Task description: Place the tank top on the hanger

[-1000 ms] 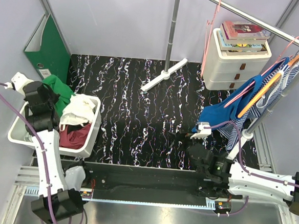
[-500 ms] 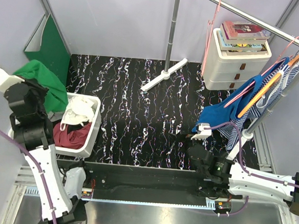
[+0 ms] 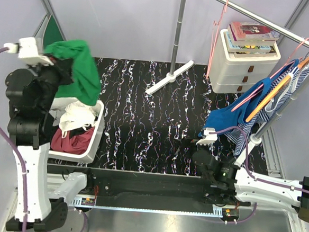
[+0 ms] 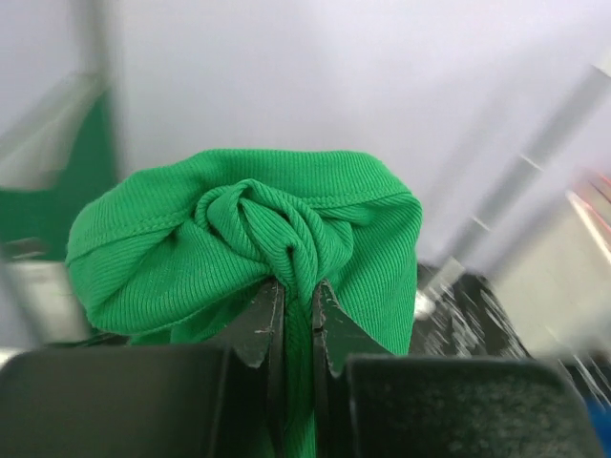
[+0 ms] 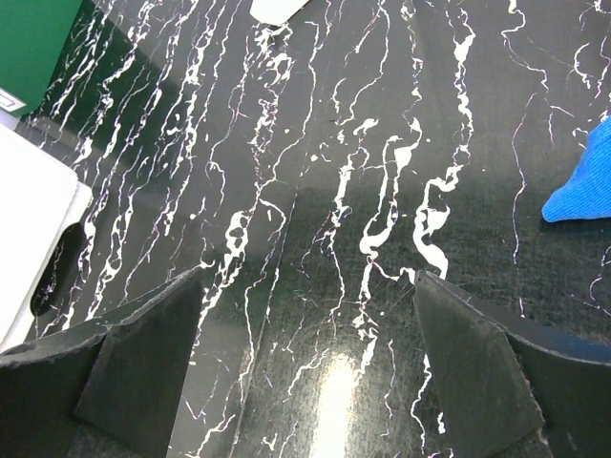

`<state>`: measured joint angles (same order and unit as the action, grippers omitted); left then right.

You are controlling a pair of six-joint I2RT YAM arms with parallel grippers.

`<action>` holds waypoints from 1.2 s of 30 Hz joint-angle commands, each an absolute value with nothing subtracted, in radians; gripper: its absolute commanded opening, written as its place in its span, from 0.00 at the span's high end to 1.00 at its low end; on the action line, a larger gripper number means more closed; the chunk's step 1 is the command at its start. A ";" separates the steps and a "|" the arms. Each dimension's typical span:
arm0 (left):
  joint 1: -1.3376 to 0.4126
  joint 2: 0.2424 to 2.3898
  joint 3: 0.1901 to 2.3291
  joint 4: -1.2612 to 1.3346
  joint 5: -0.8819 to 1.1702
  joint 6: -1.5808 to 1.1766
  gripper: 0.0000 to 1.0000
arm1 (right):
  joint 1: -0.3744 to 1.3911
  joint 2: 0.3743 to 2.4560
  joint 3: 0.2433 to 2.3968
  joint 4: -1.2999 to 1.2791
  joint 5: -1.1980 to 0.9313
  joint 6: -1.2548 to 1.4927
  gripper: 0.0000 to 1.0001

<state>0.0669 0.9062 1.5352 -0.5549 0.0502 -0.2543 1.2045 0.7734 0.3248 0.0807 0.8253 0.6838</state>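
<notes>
The green tank top (image 3: 80, 73) hangs bunched from my left gripper (image 3: 64, 67), raised above the laundry basket at the left. In the left wrist view the gripper (image 4: 296, 286) is shut on a twisted fold of the tank top (image 4: 239, 229), with fabric running down between the jaws. The thin pink hanger (image 3: 214, 43) hangs bare on the rail at the back right, far from the top. My right gripper (image 3: 188, 145) rests low over the black marbled table, and in its wrist view the gripper (image 5: 310, 277) is open with nothing between its fingers.
A white basket (image 3: 93, 143) at the left holds white and maroon clothes. A rack pole (image 3: 177, 32) with its foot stands at the back middle. White drawers (image 3: 242, 69) topped with books stand at the back right. Blue and striped garments (image 3: 231, 116) hang on hangers at the right.
My left arm has lifted the green tank top out of the basket, up and to the right. The right arm has not moved.
</notes>
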 commanded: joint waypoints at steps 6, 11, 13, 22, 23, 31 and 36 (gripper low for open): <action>-0.319 0.928 1.473 -0.495 0.284 -0.080 1.00 | 1.209 0.721 0.324 0.071 0.839 0.686 0.00; -0.589 0.949 1.330 -0.528 0.233 0.023 1.00 | 1.209 0.677 0.318 0.042 0.841 0.669 0.00; -0.621 0.957 1.270 -0.534 0.290 0.040 0.98 | 1.207 0.666 0.313 0.032 0.842 0.673 0.00; -0.621 1.048 1.020 -0.589 -0.103 -0.067 0.01 | 1.207 0.667 0.293 -0.043 0.792 0.704 0.00; -0.621 1.051 1.016 -0.591 -0.100 -0.075 0.01 | 1.209 0.679 0.295 -0.043 0.776 0.704 0.00; -0.621 1.092 0.979 -0.442 -0.006 -0.254 0.01 | 1.209 0.952 0.351 0.046 0.762 0.724 0.00; -0.623 1.305 1.100 -0.485 0.060 -0.261 0.02 | 1.207 1.071 0.389 0.193 0.762 0.667 0.00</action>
<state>-0.6205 1.1698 1.0023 -0.5220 0.0013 -0.2180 1.2045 1.0107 0.3145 0.0334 0.7570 0.6952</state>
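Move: The green tank top is still pinched in the left gripper, high up; the bare table patch for it lies about 25 cm to the right, 9 cm back and 47 cm below. From that gripper, the white bin is about 12 cm left, 5 cm back and 43 cm below, and the rack's white foot some 33 cm right and 22 cm ahead. From the right gripper the patch is about 14 cm left, 1 cm back and 13 cm below; the blue garment hangs roughly 23 cm right and 14 cm ahead. Swing the left gripper about 20 cm right, away from the bin, turning it some 50 degrees clockwise; then drop it fast, 30 cm down in all, opening wide partway down to release the green tank top while still well above the table. Tip the fingers down about 40 degrees and stop over the cloth's far side. Keep the right gripper open and, after a slight rise, sink it about 7 cm towards the table by the cloth's right edge. ##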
